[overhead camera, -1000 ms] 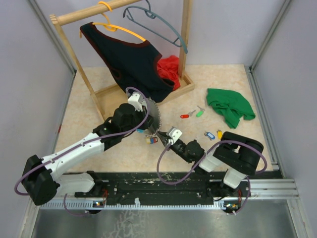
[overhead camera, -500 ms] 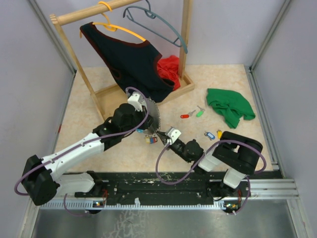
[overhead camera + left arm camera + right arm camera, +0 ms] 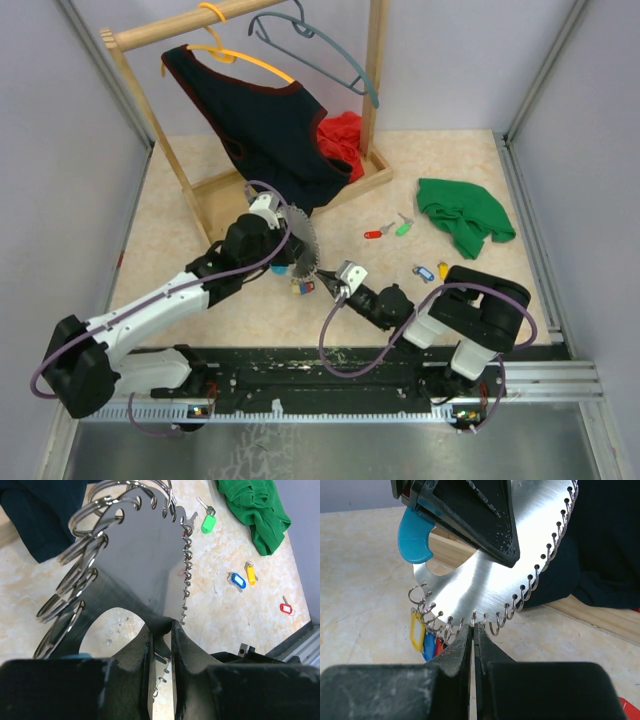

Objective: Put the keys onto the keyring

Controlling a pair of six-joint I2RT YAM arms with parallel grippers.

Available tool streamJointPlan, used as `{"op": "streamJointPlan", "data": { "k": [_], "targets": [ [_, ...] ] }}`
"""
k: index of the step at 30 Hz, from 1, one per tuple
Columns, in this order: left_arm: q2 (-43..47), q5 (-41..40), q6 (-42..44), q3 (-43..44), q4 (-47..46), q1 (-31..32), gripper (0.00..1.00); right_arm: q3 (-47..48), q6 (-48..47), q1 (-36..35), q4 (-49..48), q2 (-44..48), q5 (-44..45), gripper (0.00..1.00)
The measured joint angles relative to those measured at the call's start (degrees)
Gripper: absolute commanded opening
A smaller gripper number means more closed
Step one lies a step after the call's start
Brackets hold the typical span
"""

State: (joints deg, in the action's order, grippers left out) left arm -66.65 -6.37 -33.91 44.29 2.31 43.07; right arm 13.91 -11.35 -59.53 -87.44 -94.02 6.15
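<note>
The keyring [image 3: 302, 238] is a round silver plate with many small wire rings along its rim and a light-blue grip [image 3: 415, 540]. My left gripper [image 3: 160, 626] is shut on the plate's edge [image 3: 145, 550] and holds it upright above the table. My right gripper [image 3: 473, 628] is shut, its tips pinching one small ring at the plate's bottom rim [image 3: 474, 615]. Yellow [image 3: 417, 630] and blue [image 3: 428, 647] keys hang from rings to the left of it. Loose keys lie on the table: red [image 3: 373, 235], green [image 3: 404, 227], blue [image 3: 424, 272], yellow [image 3: 443, 269].
A wooden clothes rack [image 3: 200, 190] with a dark top [image 3: 270, 120] on an orange hanger stands behind the left arm. A red cloth [image 3: 343, 135] lies at its base. A green cloth [image 3: 462, 215] lies at the right. Grey walls enclose the table.
My right gripper's fingers have closed on a ring at the plate's rim. The left gripper has shifted the plate slightly to the left and tilted it.
</note>
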Motion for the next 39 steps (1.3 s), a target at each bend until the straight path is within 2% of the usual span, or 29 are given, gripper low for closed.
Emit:
{"op": "streamJointPlan", "data": {
  "k": [4, 8, 10, 15, 27, 32, 39],
  "targets": [
    [0.0, 1.77, -2.78, -2.51, -2.38, -1.22, 0.31, -0.44, 0.0, 0.0, 0.26, 0.0, -0.5, 0.0],
    [0.0, 3.45, -5.25, -5.29, -5.42, -2.71, 0.44, -0.44, 0.04, 0.0, 0.02, -0.7, -1.03, 0.0],
    [0.0, 4.48, -6.1, -6.73, -6.73, -3.39, 0.54, -0.44, 0.42, 0.07, -0.52, -1.88, -1.62, 0.0],
    [0.07, 7.3, -7.5, -10.43, -10.71, -5.46, 0.69, -0.44, 1.92, 1.33, -0.57, -3.41, -3.98, 0.0],
    [6.14, 14.58, -3.15, -17.18, -18.6, -9.27, 0.73, 0.26, 5.53, 6.1, 2.14, -3.3, -12.04, 0.0],
    [4.42, 17.14, -3.15, -17.16, -19.04, -12.94, 0.73, 1.07, 6.08, 6.54, 6.95, 0.04, -15.19, 0.0],
    [1.51, 19.74, -3.52, -17.16, -18.64, -14.62, 0.73, 1.53, 6.69, 7.63, 11.39, 2.29, -16.85, 0.0]
  ]
}}
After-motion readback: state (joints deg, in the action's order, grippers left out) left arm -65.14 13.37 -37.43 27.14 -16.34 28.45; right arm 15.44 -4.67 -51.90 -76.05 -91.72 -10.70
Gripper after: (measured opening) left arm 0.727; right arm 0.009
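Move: The keyring's plate, gripped by its inner edge, has its middle about 3 cm ahead of the left hand and 1 to its right; its blue handle lies some 3 cm left, 2 back and slightly below. From the right hand, which pinches a rim ring, the keyring's middle is about 7 ahead, 4 left, 4 up; the hanging coloured tags are 3 back, 3 left, 3 below that hand. Left fingers open and let go of the keyring, sinking about 5 cm and leftward; right keeps pinching, sinking half that. ##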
